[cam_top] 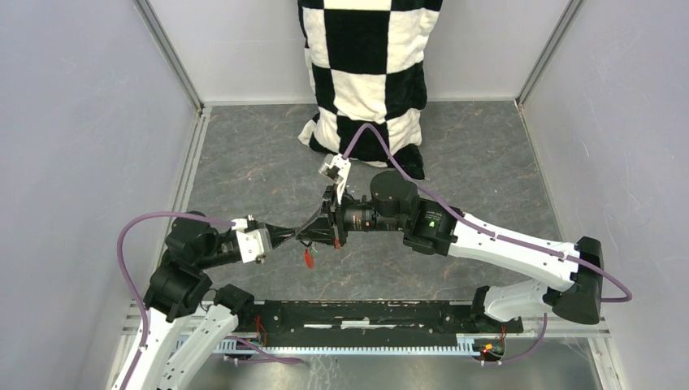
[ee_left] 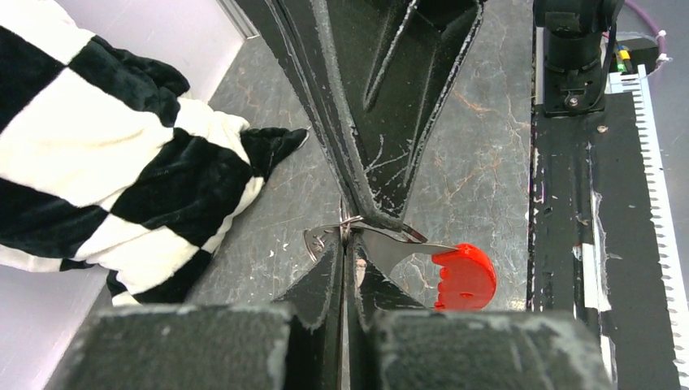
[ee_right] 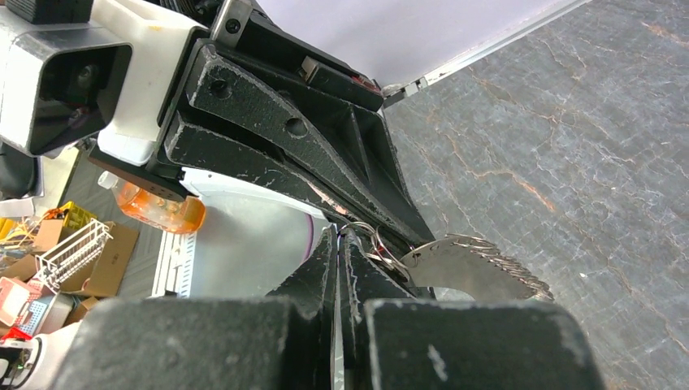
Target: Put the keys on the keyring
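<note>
Both grippers meet above the middle of the grey table (cam_top: 487,162). My left gripper (cam_top: 309,231) (ee_left: 345,244) is shut, its tips pinching the thin silvery keyring (ee_left: 351,224). From the other side my right gripper (cam_top: 331,221) (ee_right: 337,242) is shut on the same keyring (ee_right: 375,244). A flat metal blade (ee_left: 406,248) runs from the ring to a red plastic tag (ee_left: 465,276) (cam_top: 309,258), which hangs below the grippers. In the right wrist view a toothed, key-like metal blade (ee_right: 479,268) hangs off the ring. I make out no other keys.
A black-and-white checkered cloth (cam_top: 370,73) (ee_left: 106,154) lies against the back wall. White walls close in the left, right and back sides. A black rail (cam_top: 374,315) runs along the near edge between the arm bases.
</note>
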{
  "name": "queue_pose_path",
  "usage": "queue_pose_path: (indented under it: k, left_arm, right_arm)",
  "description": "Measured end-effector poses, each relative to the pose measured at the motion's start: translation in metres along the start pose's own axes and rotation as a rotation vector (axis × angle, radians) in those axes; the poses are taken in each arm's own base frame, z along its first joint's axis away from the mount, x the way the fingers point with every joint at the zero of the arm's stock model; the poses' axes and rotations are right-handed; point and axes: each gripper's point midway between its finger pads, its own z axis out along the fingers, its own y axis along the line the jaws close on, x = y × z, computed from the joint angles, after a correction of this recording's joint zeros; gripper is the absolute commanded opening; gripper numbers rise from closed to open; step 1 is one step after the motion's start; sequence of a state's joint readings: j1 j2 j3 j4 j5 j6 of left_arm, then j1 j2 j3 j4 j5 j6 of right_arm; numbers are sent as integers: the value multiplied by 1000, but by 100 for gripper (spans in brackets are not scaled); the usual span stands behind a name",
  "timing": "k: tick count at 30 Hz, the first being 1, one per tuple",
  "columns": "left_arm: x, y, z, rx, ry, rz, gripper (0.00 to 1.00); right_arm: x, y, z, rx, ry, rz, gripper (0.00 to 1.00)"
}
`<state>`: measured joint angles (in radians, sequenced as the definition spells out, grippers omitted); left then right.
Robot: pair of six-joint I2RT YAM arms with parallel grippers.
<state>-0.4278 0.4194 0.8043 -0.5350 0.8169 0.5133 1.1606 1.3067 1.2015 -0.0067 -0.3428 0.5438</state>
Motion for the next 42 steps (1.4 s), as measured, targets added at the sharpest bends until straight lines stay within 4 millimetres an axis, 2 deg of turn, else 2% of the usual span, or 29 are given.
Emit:
queue_pose_path:
  k: [5,14,28,36,42]
  left_arm:
    - [0,0,0,-4,-1,-13,2]
    - [-13,4,0,-26,-44,-40,2]
    - [-47,21,2,-115,-234,-14,2]
    - [-50,40,4,-211,-298,-8,2]
    - [-48,51,6,-265,-327,-72,2]
  right_arm:
    - [1,1,1,10,12,-14,1]
    - [-3,7,7,21,29,-38,1]
    - [-38,25,5,31,0,-56,1]
    - [-55,18,11,103,-45,-2,1]
    - [-64,12,15,147,-88,51,1]
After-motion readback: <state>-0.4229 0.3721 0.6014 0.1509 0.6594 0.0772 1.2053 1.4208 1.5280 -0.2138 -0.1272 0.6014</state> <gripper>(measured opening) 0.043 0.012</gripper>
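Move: The keyring and the split ring linked to it are right at both my fingertips: about 1 cm to the right of my left hand's point and 1 cm to the left of my right hand's, level with both. The red handle hangs from them some 4 cm back, 1 cm right and 6 cm below my left hand. The black-rimmed tag dangles about 1 cm back, 1 cm right and 2 cm below that hand. Keeping both grippers shut on the rings with the tips together, I lift both hands about 6 cm, then carry them some 3 cm forward as well. My left hand rolls its fingertips upward by over 20 degrees, while my right hand edges about 2 cm left against it and swings roughly 10 degrees clockwise. ##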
